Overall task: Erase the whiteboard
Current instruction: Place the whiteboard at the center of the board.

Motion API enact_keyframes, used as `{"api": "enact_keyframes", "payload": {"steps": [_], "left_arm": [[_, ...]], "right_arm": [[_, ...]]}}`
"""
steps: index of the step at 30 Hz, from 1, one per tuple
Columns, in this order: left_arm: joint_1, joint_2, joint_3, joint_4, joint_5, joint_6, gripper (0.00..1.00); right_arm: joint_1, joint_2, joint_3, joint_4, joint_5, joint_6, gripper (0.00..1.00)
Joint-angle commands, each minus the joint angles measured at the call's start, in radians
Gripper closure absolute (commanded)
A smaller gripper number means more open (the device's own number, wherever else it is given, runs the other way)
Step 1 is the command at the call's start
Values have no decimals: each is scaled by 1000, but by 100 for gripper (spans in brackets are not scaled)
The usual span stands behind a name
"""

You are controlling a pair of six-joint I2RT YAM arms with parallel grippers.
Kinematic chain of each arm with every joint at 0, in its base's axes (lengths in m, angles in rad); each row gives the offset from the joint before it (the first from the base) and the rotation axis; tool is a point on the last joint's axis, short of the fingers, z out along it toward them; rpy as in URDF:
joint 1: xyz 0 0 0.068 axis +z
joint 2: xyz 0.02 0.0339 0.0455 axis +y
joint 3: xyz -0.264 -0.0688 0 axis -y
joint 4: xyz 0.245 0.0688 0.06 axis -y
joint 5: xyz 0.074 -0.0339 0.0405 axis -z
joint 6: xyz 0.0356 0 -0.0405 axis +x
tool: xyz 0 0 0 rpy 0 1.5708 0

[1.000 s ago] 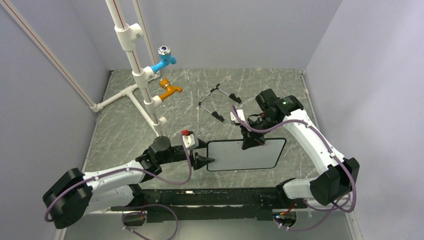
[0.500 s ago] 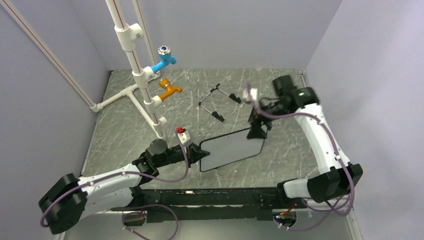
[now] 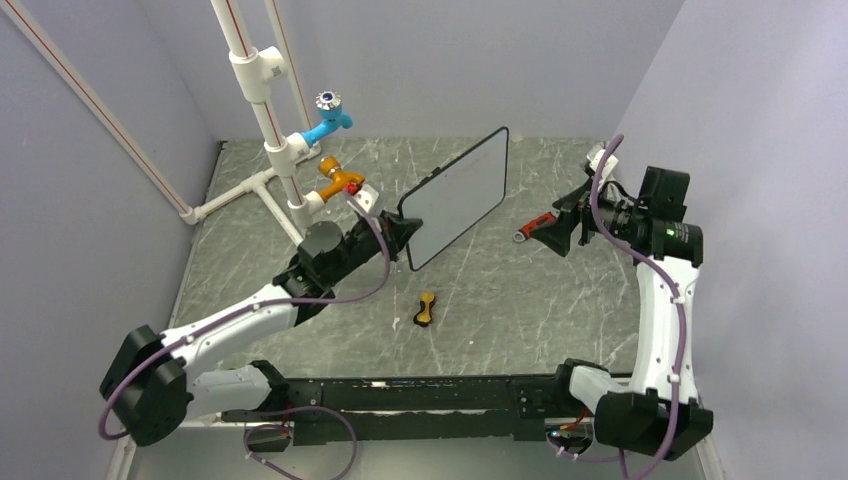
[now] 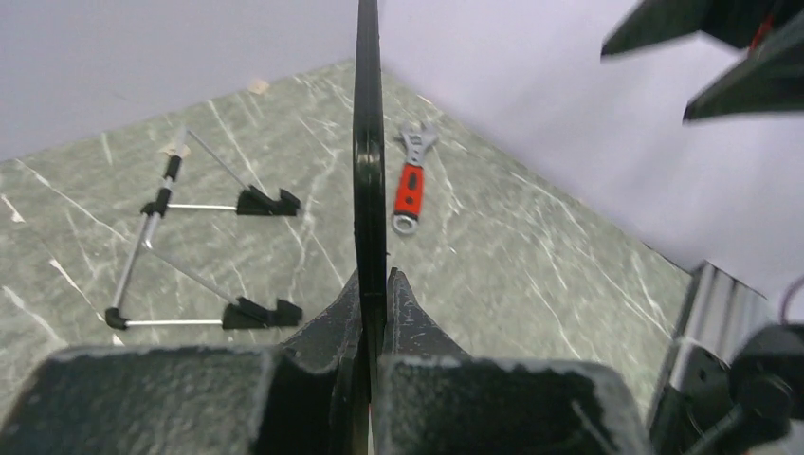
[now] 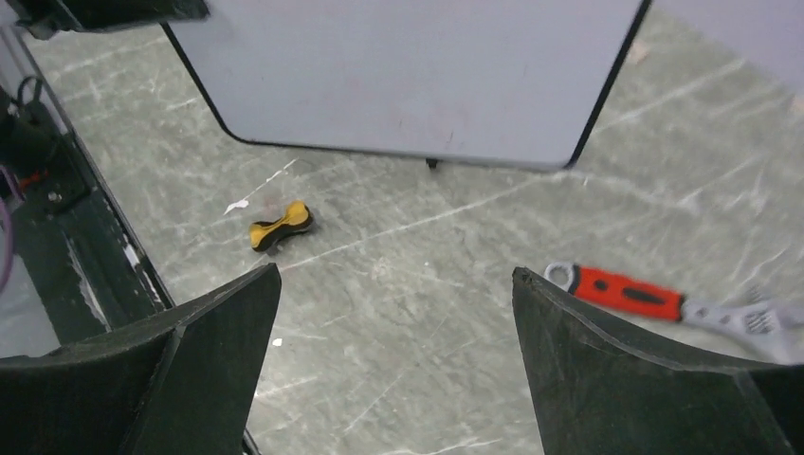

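Observation:
The whiteboard (image 3: 457, 197), white with a thin black frame, hangs tilted in the air above the table. My left gripper (image 3: 405, 238) is shut on its lower left edge. The left wrist view shows the whiteboard (image 4: 368, 142) edge-on, pinched between the jaws of the left gripper (image 4: 376, 280). The whiteboard (image 5: 417, 66) shows no writing on its face in the right wrist view. My right gripper (image 3: 546, 232) is open and holds nothing, to the right of the board and apart from it. Seen from the wrist, the right gripper (image 5: 396, 275) hovers over the table, with the wrench and eraser in view.
A yellow-black eraser (image 3: 427, 309) (image 5: 280, 226) lies on the table below the board. A red-handled wrench (image 3: 530, 229) (image 4: 410, 185) (image 5: 630, 292) lies near the right gripper. The wire easel (image 4: 190, 246) sits behind the board. A pipe stand with blue tap (image 3: 330, 115) and orange tap (image 3: 340, 180) stands back left.
The left gripper shut on the board's edge and lifted it up and back, tilted. The right gripper opened and drew away to the right. Eraser and wrench now show on the table.

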Motion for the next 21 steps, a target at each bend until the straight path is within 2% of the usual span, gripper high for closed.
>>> {"api": "enact_keyframes", "payload": {"steps": [1,8,14,21], "left_arm": [[19,99,124,224,-102,13,100],[65,321,278,291,-105,53,100],[124,445,358,301,-82,37,100],[199,562,378,311,101,-44,100]], "right_arm": [[-83,17,-137,239,-114,130,7],[-99,74,-180,169,-168,50,7],[-97,92,-198,146,-171,25,7],[-93,104,-204,131,-177,9,7]]}}
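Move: With the whiteboard pinched by its left edge, the left gripper has the stand about 19 cm ahead, 8 cm to its right and some 25 cm below. The orange tap sticks out about 14 cm ahead and 14 cm left of this gripper, near its height; the eraser lies 10 cm back, 4 cm right and 28 cm below. From the empty right gripper the stand is roughly 20 cm ahead, 24 cm left and 29 cm down. Carry the whiteboard forward with the left gripper, about 15 cm out towards the stand, sinking roughly 5 cm, mostly after the first stretch, and turning the wrist some 10 degrees counter-clockwise; keep the fingers shut on the board's edge. Meanwhile lower the open right gripper about 6 cm, slightly forward, tipping its fingers down, clear of everything. ##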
